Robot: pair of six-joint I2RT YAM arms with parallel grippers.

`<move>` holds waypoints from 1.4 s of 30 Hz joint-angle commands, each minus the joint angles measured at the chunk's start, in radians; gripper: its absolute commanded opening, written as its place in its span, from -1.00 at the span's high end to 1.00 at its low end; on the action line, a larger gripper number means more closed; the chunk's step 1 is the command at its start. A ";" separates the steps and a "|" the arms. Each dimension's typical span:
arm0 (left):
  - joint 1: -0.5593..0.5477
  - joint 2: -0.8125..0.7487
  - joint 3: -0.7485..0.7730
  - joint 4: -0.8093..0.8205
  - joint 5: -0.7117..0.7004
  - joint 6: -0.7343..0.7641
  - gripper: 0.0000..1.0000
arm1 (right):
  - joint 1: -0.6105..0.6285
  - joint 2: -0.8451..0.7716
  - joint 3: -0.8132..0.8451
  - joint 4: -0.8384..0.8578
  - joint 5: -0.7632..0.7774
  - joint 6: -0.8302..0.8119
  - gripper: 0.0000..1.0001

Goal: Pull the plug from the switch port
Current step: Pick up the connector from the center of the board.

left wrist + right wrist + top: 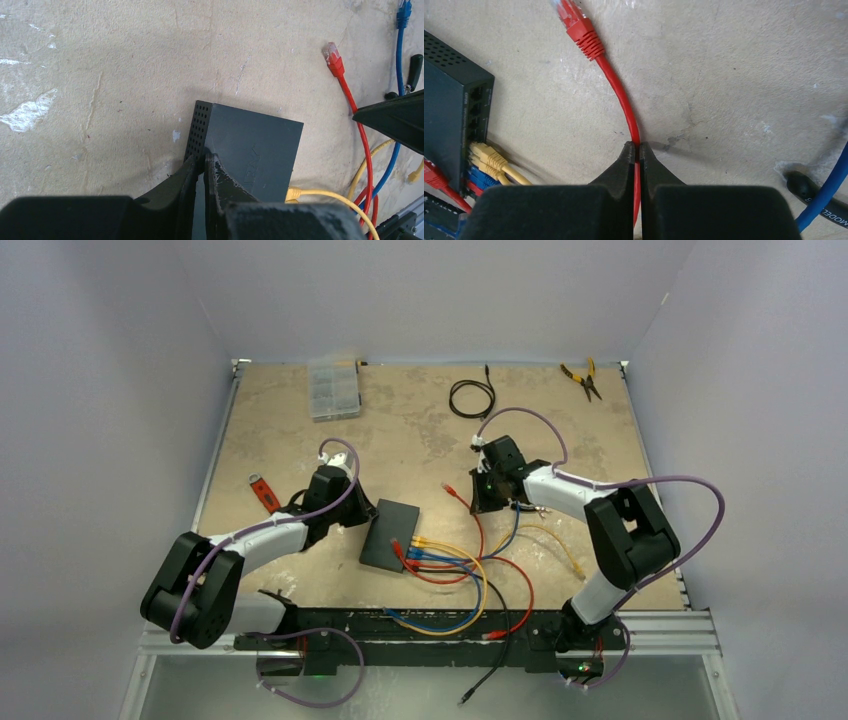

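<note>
The flat black switch (392, 535) (255, 150) (449, 110) lies mid-table. Yellow (486, 152), blue (476, 176) and red (431, 175) plugs sit in its ports on the side facing the right arm. My left gripper (358, 510) (205, 159) is shut on the switch's back left corner, by its perforated side. My right gripper (487, 502) (637, 146) is shut on a red cable (624, 100). That cable's red plug (447, 487) (333, 56) (579, 25) lies loose on the table, apart from the switch.
A tangle of red, blue and yellow cables (470, 580) runs from the switch to the front edge. At the back are a clear compartment box (334, 390), a coiled black cable (472, 398) and pliers (582, 378). A red-handled tool (264, 492) lies at the left.
</note>
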 commanded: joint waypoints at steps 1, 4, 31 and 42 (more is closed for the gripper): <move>0.007 0.034 -0.038 -0.132 -0.065 0.044 0.80 | -0.022 -0.037 0.074 -0.008 -0.024 -0.001 1.00; 0.007 0.034 -0.037 -0.135 -0.067 0.044 0.80 | -0.061 -0.063 0.099 0.005 -0.081 -0.004 1.00; 0.007 0.038 -0.032 -0.137 -0.069 0.045 0.79 | -0.309 -0.470 0.222 -0.013 0.091 0.016 1.00; 0.007 0.036 -0.037 -0.134 -0.068 0.044 0.79 | -0.309 -0.577 0.316 -0.030 0.234 0.012 1.00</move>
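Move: My right fingers are already shut on the red cable at table height, behind its free red plug, which lies about 5 cm ahead and 6 cm left. The switch's middle is some 18 cm left and 6 cm back, with the cable's other plug by its port edge, 17 cm left and 9 cm back. The black coil lies 24 cm straight ahead; the small cutters are 12 cm right, level with me. From my left hand, the free plug is 16 cm right, 5 cm ahead, 3 cm lower. I keep the red cable pinched in my right fingers and haul it steeply up, about 28 cm, also going forward and then swinging right, away from the switch. On the way my wrist tips the fingertips up from the table by some 40 degrees and turns clockwise. My left hand stays put, nearly shut, at the switch's left edge. ##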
